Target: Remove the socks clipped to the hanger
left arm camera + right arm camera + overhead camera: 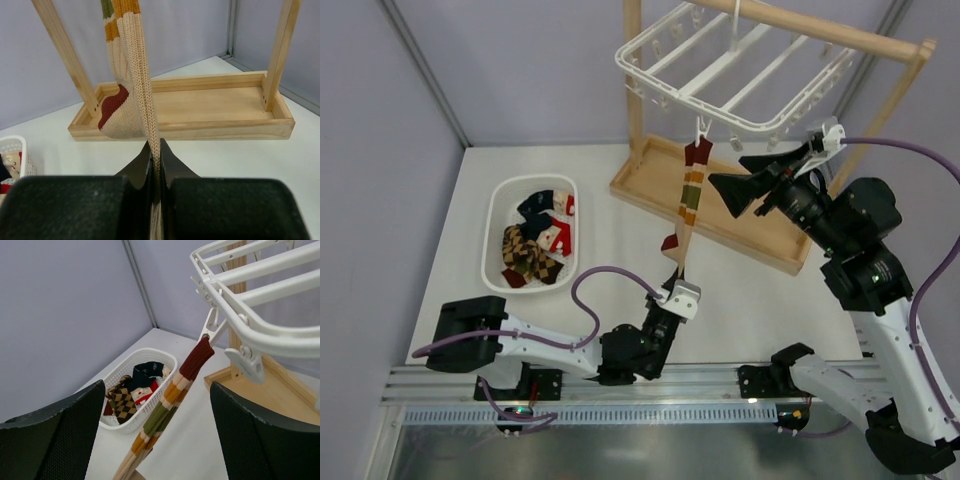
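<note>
One cream sock [690, 195] with red, mustard and green stripes hangs by its red cuff from a clip [700, 128] on the near rim of the white hanger [720, 70]. It is stretched taut down to my left gripper [678, 290], which is shut on its lower end. In the left wrist view the knit [134, 85] runs straight into the closed left gripper [156, 150]. My right gripper [725, 195] stands open just right of the sock, level with its stripes. In the right wrist view the sock [170, 400] and clip [212, 329] lie ahead of the wide-open right gripper [157, 425].
A white slotted basket [496, 215] at the left holds several socks [535, 245], also seen in the right wrist view [127, 392]. The hanger hangs from a wooden rail stand [840, 35] with a tray base [650, 185] behind the sock.
</note>
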Motion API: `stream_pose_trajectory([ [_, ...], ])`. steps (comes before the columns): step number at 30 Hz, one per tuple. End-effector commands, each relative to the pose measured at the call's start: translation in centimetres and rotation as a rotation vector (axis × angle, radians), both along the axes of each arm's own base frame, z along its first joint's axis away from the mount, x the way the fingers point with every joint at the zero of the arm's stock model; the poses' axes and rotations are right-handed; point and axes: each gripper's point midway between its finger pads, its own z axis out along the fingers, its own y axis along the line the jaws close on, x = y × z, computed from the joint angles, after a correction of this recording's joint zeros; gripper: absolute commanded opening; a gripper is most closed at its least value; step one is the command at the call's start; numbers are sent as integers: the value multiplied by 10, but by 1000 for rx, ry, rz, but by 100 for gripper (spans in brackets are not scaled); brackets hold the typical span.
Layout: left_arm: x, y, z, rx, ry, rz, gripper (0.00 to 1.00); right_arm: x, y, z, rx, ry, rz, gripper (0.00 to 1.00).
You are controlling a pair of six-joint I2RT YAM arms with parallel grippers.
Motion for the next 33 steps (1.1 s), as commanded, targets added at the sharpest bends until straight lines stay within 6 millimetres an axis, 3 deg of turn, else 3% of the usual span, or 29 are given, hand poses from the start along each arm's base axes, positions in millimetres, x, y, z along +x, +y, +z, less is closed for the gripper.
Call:
stream_pose_trajectory([
  [1, -5, 2, 17, -73, -2, -24, 0, 1, 18, 11, 0, 24, 84, 86],
  [5, -7, 0, 17, -70, -7, -49, 0, 20, 29, 8, -9, 62, 86, 86],
  [11, -6, -7, 10, -34, -1, -89, 0, 31, 37, 10, -18, 63, 65, 86],
  [33, -6, 1, -1, -26, 54, -145, 0, 97, 20, 0, -94, 125, -285, 86],
])
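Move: Ahead and to the left of the open right hand, about 12 cm forward, 6 cm left and level with it, is the clip still holding the striped sock. The sock's dark red cuff hangs just under it, some 10 cm forward, 6 cm left and 3 cm lower. An empty clip is roughly 9 cm ahead and 1 cm left. From the left hand, which keeps the sock's toe end, the occupied clip lies about 24 cm forward, 3 cm right and 16 cm up. Reaching in under the near bar of the hanger, the right hand goes about 9 cm forward and some 3 cm left towards the clip and cuff, fingers wide open throughout, tipping about 10 degrees down and ending turned some 10 degrees clockwise. The left hand stays nearly in place, fingers still shut on the sock's toe end, swivelling slightly clockwise. ##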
